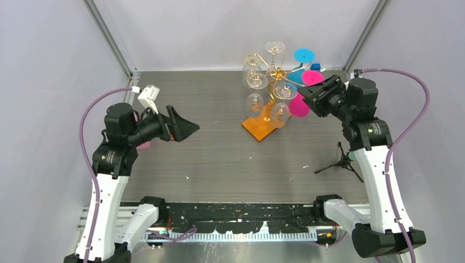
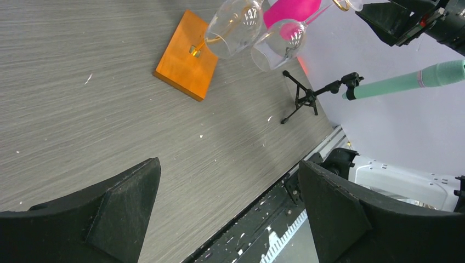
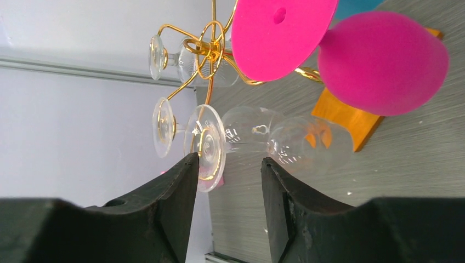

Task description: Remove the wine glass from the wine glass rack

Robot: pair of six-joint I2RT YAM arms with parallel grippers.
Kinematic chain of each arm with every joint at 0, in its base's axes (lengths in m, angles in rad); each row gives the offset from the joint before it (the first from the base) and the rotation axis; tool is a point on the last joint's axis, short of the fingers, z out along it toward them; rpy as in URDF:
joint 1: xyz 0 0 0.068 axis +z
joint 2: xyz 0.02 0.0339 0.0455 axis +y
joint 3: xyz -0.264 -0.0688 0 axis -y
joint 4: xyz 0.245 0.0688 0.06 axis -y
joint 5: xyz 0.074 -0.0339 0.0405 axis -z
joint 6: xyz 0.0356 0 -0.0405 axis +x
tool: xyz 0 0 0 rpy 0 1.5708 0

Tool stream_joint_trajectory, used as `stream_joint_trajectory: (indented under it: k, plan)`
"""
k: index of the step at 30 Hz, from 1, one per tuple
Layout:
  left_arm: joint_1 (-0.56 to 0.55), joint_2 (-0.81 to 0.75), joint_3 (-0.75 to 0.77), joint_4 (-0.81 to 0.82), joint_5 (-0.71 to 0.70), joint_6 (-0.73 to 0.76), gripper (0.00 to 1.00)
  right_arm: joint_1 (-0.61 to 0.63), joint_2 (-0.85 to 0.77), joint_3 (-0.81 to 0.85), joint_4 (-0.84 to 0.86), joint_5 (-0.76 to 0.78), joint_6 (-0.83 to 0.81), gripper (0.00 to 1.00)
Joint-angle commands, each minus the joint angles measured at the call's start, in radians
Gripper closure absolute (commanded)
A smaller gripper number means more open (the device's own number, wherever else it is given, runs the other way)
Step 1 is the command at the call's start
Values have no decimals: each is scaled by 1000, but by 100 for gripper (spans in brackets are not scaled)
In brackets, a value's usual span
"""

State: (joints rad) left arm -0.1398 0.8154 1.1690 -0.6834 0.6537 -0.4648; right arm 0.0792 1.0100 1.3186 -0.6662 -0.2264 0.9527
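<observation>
The wine glass rack [image 1: 272, 71] is a gold wire tree on an orange base [image 1: 262, 129] at the back middle of the table. Several clear wine glasses hang from it upside down, along with pink [image 1: 299, 106] and blue [image 1: 304, 55] ones. My right gripper [image 1: 305, 97] is at the rack's right side, beside the pink glass. In the right wrist view this gripper [image 3: 229, 159] is open, and the foot of a clear wine glass [image 3: 205, 145] sits just past its left fingertip without being clasped. My left gripper [image 1: 186, 129] hangs wide open and holds nothing, far left of the rack.
A small black tripod [image 1: 342, 161] stands on the table at the right, with a teal rod [image 2: 406, 82] by it. The pink glass bowl [image 3: 381, 63] and foot [image 3: 282, 33] hang close above my right fingers. Grey walls enclose the table.
</observation>
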Motion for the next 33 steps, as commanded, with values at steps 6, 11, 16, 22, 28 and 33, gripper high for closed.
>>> stream_joint_trajectory:
  k: [6, 11, 16, 22, 28, 33]
  plan:
    - [-11, -6, 16, 24, -75, 20, 0, 22, 41, -45, 208, -51, 138, 50]
    - [-11, -2, 28, 5, -113, 29, 0, 28, 77, -45, 215, -52, 142, 54]
    - [-11, 3, 29, -7, -131, 40, 0, 36, 96, -66, 239, -66, 150, 57]
    - [-11, 4, 24, -11, -143, 45, 0, 37, 102, -103, 311, -106, 199, 68]
    - [-11, 4, 23, -16, -159, 51, 0, 37, 83, -103, 304, -82, 199, 91]
    - [-11, 0, 23, -24, -170, 57, 0, 37, 61, -98, 293, -60, 202, 100]
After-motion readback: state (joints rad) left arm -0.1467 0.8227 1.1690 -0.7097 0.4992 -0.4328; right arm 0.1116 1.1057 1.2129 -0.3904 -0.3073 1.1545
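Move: Just ahead of the half-open right gripper, about 4 cm forward and 4 cm to its left and nearly at its height, is the upturned foot of the near clear wine glass. The pink glass's foot stands some 8 cm ahead and 4 cm to the right; another clear glass's foot is 8 cm ahead and 13 cm left, both about as high. From the left hand the near foot lies roughly 13 cm ahead and 32 cm to the right. Easing about 4 cm forward and 3 cm left, the right hand brings its fingers around the near clear glass's foot, rolling some 10 degrees so its left side rises. After dipping about 1.5 cm it lifts back 1 cm as the fingers close, one above and one below, and pinch the disc. The left hand, open, drifts forward and left some 2.5 cm, sinking slightly. ##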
